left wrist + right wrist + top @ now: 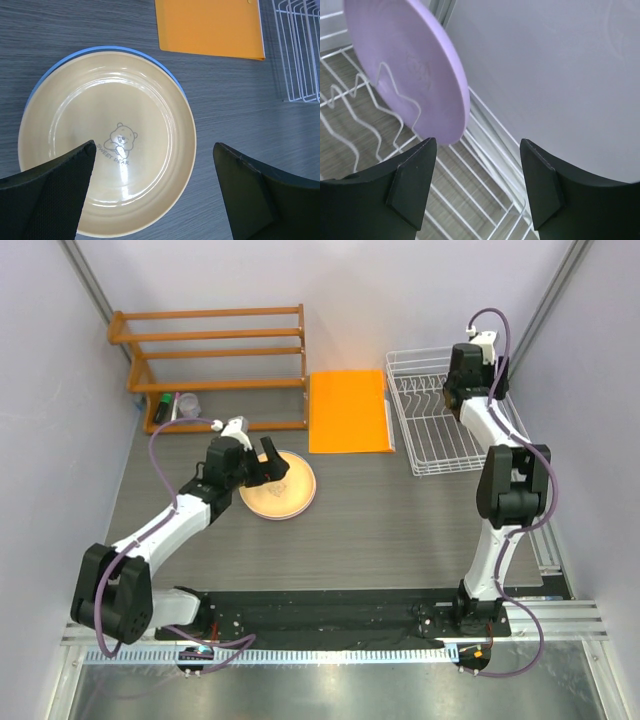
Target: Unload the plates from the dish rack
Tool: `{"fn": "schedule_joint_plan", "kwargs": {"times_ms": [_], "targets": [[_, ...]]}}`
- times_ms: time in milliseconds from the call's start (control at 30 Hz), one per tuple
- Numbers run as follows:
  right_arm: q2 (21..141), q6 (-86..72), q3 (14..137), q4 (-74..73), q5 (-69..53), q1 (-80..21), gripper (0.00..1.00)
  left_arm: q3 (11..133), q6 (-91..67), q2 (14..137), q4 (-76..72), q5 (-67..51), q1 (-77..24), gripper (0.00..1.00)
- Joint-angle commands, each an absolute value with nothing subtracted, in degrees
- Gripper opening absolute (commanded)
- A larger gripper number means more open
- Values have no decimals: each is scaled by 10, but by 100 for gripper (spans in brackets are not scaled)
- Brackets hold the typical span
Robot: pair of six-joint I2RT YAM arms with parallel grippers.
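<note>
A pale orange-yellow plate (107, 140) with a bear print lies flat on the table, on top of a light blue plate (50, 70) whose rim shows around it. This stack (280, 488) sits left of centre. My left gripper (154, 150) hangs open just above the stack's right part, holding nothing. A lavender plate (407, 65) stands upright among the tines of the white wire dish rack (430, 455). My right gripper (477, 142) is open inside the rack, with the plate's lower edge just above its left finger (415, 180). From above, that arm hides the plate.
An orange mat (348, 410) lies between the stack and the rack. An orange wooden slatted shelf (215, 350) stands at the back left, with a small cup (187, 405) under it. Grey walls close in on both sides and behind the rack.
</note>
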State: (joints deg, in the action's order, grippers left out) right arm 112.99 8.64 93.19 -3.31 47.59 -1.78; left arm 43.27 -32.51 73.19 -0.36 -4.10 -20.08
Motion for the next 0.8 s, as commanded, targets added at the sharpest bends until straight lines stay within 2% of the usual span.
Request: {"fn": "schedule_joint_plan", "kwargs": {"times_ms": [0,67,500,633,667,733,767], "targets": [[1155,149,1009,32,493,-7,73,431,-321,744,-61,-74,-199,100],[1182,159,1030,19,489,-8,73,429,-322,754,-69,-76,-199,99],[1262,160,1115,-15,473,30,46,445,-322,793,-70,-79,-200,100],[1269,163,1119,-25,461,31,30,445,-322,800,-71,-79,-199,99],[1270,163,1122,-30,452,31,14,445,-322,801,-73,-79,-199,99],[1274,159,1128,-45,445,31,1,445,-323,802,-73,-80,-200,100],[1274,157,1130,-49,432,31,1,444,-323,803,-76,-79,-200,99]]}}
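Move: The purple plate stands on edge in the dish rack, its middle about 10 cm ahead of the right hand, 4 cm to its right and some 6 cm lower. The rack's middle lies about 2 cm ahead, 4 cm left and 14 cm down; the orange folder roughly 2 cm ahead, 30 cm left and 18 cm down. From the left hand, the purple plate is some 22 cm ahead and 47 cm right, at about its height. Right hand reaches forward-right about 7 cm, then sinks, pinching the purple plate's near rim; left hand lowers 3 cm. ##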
